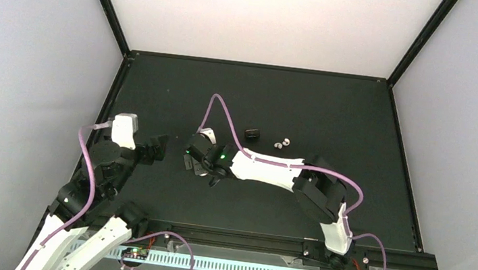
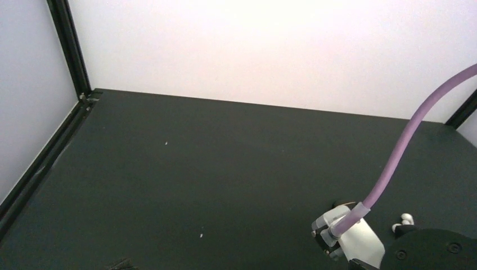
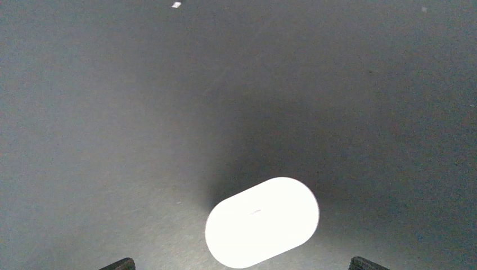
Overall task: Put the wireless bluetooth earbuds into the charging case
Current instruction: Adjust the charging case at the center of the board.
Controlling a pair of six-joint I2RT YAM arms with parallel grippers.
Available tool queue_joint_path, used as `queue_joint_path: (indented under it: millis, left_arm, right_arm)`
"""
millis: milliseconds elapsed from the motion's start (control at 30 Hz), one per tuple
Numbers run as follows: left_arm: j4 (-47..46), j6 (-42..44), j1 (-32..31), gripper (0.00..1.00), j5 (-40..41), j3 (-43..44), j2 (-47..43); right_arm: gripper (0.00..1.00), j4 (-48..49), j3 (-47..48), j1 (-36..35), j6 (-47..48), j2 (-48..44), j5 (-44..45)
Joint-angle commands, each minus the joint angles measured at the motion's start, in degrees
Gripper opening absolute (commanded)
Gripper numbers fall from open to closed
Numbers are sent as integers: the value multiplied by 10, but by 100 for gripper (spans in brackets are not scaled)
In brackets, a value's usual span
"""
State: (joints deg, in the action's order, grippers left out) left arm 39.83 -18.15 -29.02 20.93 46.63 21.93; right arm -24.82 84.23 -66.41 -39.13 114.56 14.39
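Note:
A closed white pill-shaped charging case (image 3: 261, 222) lies flat on the dark table, filling the lower middle of the right wrist view. My right gripper (image 3: 243, 263) hangs just over it, open, with one fingertip (image 3: 118, 263) on each side and not touching it. From above, the right gripper (image 1: 198, 168) hides this case. Two white earbuds (image 1: 286, 141) lie loose on the table farther back, next to a small black case (image 1: 252, 134). They also show as earbuds (image 2: 406, 217) past the right wrist. My left gripper (image 1: 155, 147) is open and empty at the left.
The right arm's white forearm (image 1: 266, 167) stretches across the middle of the table, its purple cable (image 1: 222, 109) arching above. A black frame rail (image 2: 39, 163) borders the table's left edge. White walls enclose the back and sides.

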Motion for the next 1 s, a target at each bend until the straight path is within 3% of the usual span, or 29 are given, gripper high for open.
queue_joint_path:
  millis: [0, 500, 967]
  left_arm:
    - [5, 24, -8, 99, 32, -21, -17]
    - [-10, 25, -17, 99, 33, -37, -19]
    - [-13, 24, -17, 99, 24, -41, -10]
  right_arm:
    - [100, -97, 49, 1, -47, 43, 84]
    - [100, -130, 99, 2, -45, 103, 105]
    - [99, -34, -119, 36, -4, -46, 70]
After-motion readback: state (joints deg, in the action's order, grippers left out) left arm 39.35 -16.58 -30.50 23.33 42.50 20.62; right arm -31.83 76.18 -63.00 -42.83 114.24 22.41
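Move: The white charging case lies almost under the open right hand, about 1 cm ahead, 2 cm to its right and 5 cm below. From the same hand, the black case stands about 12 cm ahead and 16 cm to the right, and the two white earbuds roughly 10 cm ahead and 25 cm to the right. For the raised left hand, the white case is some 4 cm ahead, 13 cm to the right and 27 cm down. Down about 5 cm, edging forward and right, the wide-open right hand sinks around the white charging case while its fingers tip more steeply down. After a brief pause it sweeps some 7 cm right, low over the board, bringing its left finger against the case's near end. The left hand, clear of everything, settles about 2 cm lower, open. ##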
